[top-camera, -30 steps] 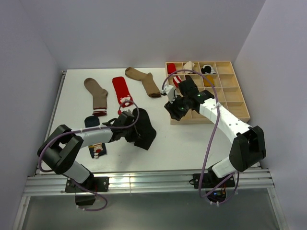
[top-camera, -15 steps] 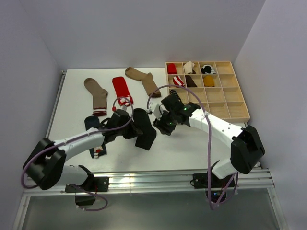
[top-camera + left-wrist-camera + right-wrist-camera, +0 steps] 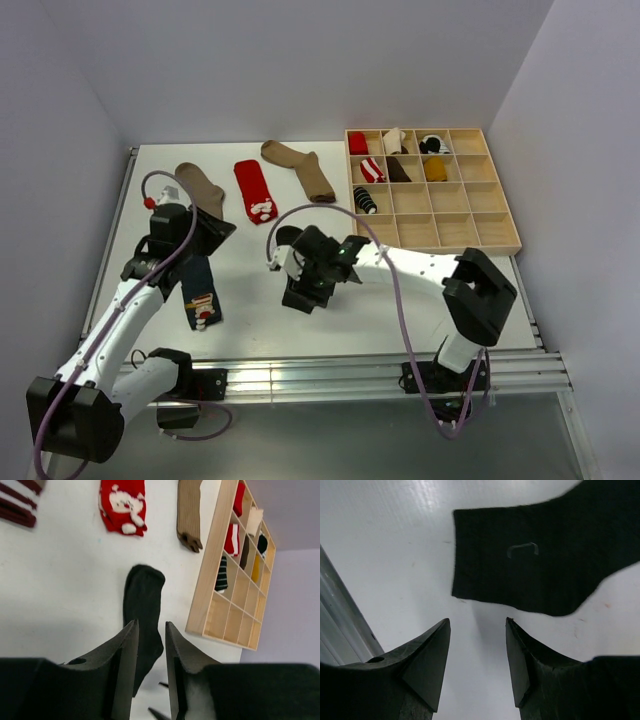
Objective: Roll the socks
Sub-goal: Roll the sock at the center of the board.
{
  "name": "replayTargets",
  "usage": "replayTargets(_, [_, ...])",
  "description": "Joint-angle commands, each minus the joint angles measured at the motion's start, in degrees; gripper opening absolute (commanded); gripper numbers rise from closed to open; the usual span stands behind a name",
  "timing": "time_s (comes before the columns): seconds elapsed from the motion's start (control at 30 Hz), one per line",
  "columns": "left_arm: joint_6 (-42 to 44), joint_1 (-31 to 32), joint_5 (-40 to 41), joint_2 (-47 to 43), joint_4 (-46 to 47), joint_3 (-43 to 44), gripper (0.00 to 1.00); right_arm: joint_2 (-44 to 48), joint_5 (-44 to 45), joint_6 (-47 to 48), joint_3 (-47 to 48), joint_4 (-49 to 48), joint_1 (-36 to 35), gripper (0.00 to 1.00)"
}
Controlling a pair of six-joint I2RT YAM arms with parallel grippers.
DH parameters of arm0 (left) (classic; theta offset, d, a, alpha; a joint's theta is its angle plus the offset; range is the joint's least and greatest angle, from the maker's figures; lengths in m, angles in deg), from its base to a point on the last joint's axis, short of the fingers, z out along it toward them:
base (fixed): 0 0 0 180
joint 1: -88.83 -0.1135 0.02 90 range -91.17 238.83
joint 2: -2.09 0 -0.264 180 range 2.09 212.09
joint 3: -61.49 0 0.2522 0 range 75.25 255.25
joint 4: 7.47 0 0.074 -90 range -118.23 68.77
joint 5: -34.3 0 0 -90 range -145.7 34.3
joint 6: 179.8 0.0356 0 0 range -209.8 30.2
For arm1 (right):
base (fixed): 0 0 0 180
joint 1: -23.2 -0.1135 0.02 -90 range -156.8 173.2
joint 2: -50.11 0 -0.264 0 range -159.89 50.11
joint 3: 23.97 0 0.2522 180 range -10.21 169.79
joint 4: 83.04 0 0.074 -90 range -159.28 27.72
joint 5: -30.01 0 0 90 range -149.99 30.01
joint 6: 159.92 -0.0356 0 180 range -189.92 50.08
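Observation:
A plain black sock (image 3: 289, 238) lies flat mid-table. It shows in the left wrist view as the black sock (image 3: 142, 605) and in the right wrist view as the black sock (image 3: 545, 555). My right gripper (image 3: 301, 282) hovers over its near end. This right gripper (image 3: 477, 625) is open, nothing between its fingers, the sock's cuff edge just ahead. My left gripper (image 3: 218, 230) is off to the left, away from the sock. The left gripper (image 3: 150, 630) is open and empty.
A navy patterned sock (image 3: 200, 292) lies near the left arm. A striped tan sock (image 3: 200, 188), a red sock (image 3: 254, 188) and a tan sock (image 3: 300, 168) lie at the back. The wooden tray (image 3: 495, 238) at right holds several rolled socks. The table's metal rail (image 3: 335, 625) is close.
My left gripper let go of the black sock, opened, and swung back to the left. The right arm came from the tray leftward over the black sock, staying open.

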State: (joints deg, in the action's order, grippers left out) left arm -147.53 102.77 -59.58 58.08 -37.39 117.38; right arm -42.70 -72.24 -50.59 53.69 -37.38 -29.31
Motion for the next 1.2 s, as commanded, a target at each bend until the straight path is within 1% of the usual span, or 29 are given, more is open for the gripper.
replayTargets(0.0, [3.7, -2.9, -1.4, -1.2, -1.4, 4.0, 0.34, -3.0, 2.6, -2.5, 3.1, -1.9, -3.7, 0.55])
replayTargets(0.17, [4.7, -4.3, -3.1, -0.3, -0.5, 5.5, 0.34, -6.6, 4.2, -3.5, 5.1, -2.2, -6.9, 0.55])
replayTargets(0.37, [4.8, -4.4, -4.8, 0.5, 1.4, 4.4, 0.33, -10.6, 5.5, -4.2, 6.9, -2.2, -9.0, 0.52])
replayTargets(0.6, [5.6, -4.4, -5.8, 1.1, 2.3, 3.6, 0.32, -13.5, 8.7, -4.4, 7.3, -3.2, -9.4, 0.51])
replayTargets(0.73, [5.8, -4.4, -6.1, 1.3, 2.5, 3.4, 0.32, -15.1, 8.8, -4.6, 6.8, -3.2, -9.3, 0.49])
replayTargets(0.93, [6.2, -4.4, -6.6, 2.4, 3.2, 2.8, 0.32, -15.2, 9.9, -4.0, 5.5, -3.6, -9.1, 0.47])
replayTargets(1.0, [6.4, -4.4, -6.7, 2.8, 3.9, 2.1, 0.32, -15.1, 8.6, -3.4, 4.7, -3.3, -8.8, 0.43])
replayTargets(1.03, [6.4, -4.4, -6.8, 3.1, 4.2, 1.9, 0.32, -15.2, 8.4, -3.2, 4.5, -3.2, -8.3, 0.38])
replayTargets(1.17, [6.5, -4.4, -7.0, 3.5, 5.1, 0.9, 0.32, -14.0, 5.9, -1.5, 4.1, -1.8, -6.5, 0.31])
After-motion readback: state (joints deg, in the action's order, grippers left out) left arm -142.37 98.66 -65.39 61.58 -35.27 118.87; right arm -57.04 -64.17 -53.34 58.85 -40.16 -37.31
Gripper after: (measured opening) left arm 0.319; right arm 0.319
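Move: The black sock's cuff end lies about 6 cm to the right hand's left, level with it or 1 cm nearer the base, and roughly 7 cm below. From this hand, the navy Santa sock is some 29 cm left and 4 cm out; the red Santa sock some 16 cm left and 28 cm out. The compartment box is centred about 28 cm right and 29 cm out. From the left hand, the cuff is some 12 cm right, 11 cm back and 18 cm below. The right fingers end astride the near-right corner of the black sock's cuff and close part-way around the cloth there. To get there the hand sinks about 6 cm and slides some 4 cm left, first drawing back a little, then easing slightly forward; the fingers tip about 10 degrees steeper, and the gap narrows mostly after the hand is down. ##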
